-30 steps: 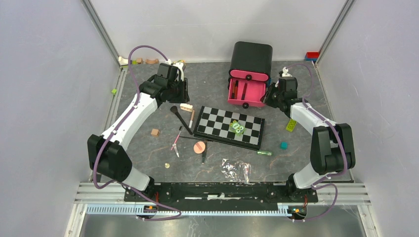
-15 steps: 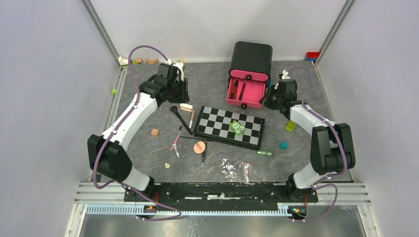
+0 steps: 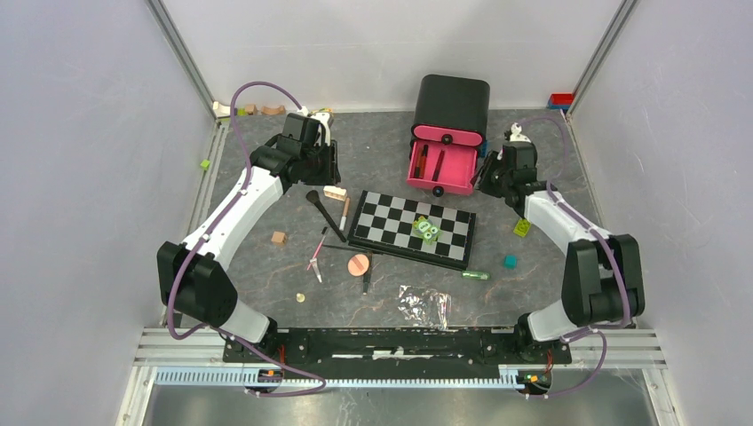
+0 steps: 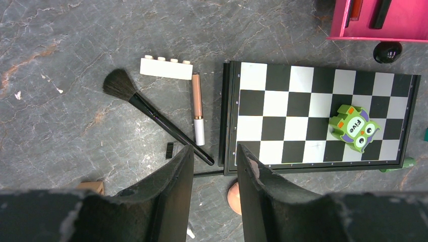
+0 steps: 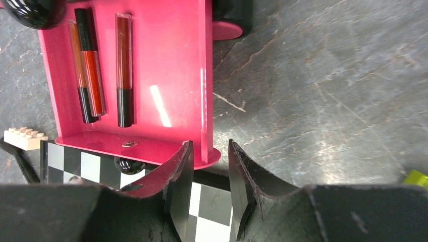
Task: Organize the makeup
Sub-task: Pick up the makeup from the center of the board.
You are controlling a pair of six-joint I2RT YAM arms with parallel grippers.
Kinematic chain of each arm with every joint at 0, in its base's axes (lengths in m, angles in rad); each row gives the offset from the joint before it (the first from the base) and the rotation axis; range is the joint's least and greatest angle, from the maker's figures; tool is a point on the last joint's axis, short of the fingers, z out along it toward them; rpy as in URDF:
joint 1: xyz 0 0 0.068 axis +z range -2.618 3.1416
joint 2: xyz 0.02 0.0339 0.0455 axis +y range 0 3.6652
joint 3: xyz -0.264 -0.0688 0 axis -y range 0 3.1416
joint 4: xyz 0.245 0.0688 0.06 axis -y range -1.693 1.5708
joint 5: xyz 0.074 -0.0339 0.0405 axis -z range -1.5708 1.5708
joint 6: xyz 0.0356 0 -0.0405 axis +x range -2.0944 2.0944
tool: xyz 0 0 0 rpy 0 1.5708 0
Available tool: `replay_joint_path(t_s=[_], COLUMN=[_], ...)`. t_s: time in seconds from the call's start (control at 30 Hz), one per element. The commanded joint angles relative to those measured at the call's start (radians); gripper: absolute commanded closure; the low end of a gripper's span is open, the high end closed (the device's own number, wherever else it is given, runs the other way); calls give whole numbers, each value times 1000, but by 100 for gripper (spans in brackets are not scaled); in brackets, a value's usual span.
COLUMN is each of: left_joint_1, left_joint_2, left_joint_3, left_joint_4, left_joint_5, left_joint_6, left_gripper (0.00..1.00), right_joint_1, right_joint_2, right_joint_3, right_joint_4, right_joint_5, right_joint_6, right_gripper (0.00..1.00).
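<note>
Loose makeup lies left of the chequered board [image 3: 413, 229]: a black long-handled brush [image 4: 151, 113], a peach and white tube [image 4: 197, 108], thin pink and dark pencils [image 3: 318, 253] and a round peach puff [image 3: 359, 264]. A small green tube [image 3: 473, 275] rests at the board's near right corner. Three lip-gloss tubes [image 5: 123, 70] lie in the open pink drawer [image 5: 166, 60]. My left gripper [image 4: 215, 148] hangs open above the brush handle's end, holding nothing. My right gripper [image 5: 210, 143] is open, its jaws straddling the drawer's front right corner with a gap on each side.
The drawer belongs to a black box [image 3: 453, 102] at the back. A green owl block [image 4: 355, 127] sits on the board and a white brick [image 4: 165, 67] by the brush head. Small coloured blocks [image 3: 511, 261] and a clear plastic bag [image 3: 422, 303] lie around.
The right arm has shifted a little, its wrist drawing slightly back beside the drawer. The left arm and the loose items have not moved.
</note>
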Motion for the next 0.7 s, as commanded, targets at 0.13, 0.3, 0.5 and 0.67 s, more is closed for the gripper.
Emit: replay_joint_path(t_s=[0.13,0.3,0.5,0.67], left_joint_1=[3,4,4,4], left_joint_2=[-40,-44,-40,-36], left_joint_3=[2,0,-1,1], left_joint_4=[33,33,33,33], left_joint_5=[-14,-28,-29,-19], left_joint_6=[8,10,10,10], left_gripper=[54,54,53,53], right_joint_1=[2,3,46,210], right_joint_2=[-235,-338,-406,-454], right_joint_3=[-55,-108,-163,-230], right_joint_4=[-54,-157,-392,-485], right_joint_5=[181,149,11,50], right_joint_6=[-95,-202,-316,-285], right_gripper=[60,58,50,31])
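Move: The green tube lies about 18 cm back from the right hand, straight behind and some 10 cm below. Of its neighbours, the teal cube is roughly 15 cm back and 9 cm right of the hand, the owl toy 8 cm back and 11 cm left; the open drawer's middle is 6 cm ahead and 7 cm left. From the left hand the green tube is about 14 cm back, 32 cm right and 19 cm down. Right hand arcs some 12 cm back from the drawer towards the green tube, up then down, fingers opening. ##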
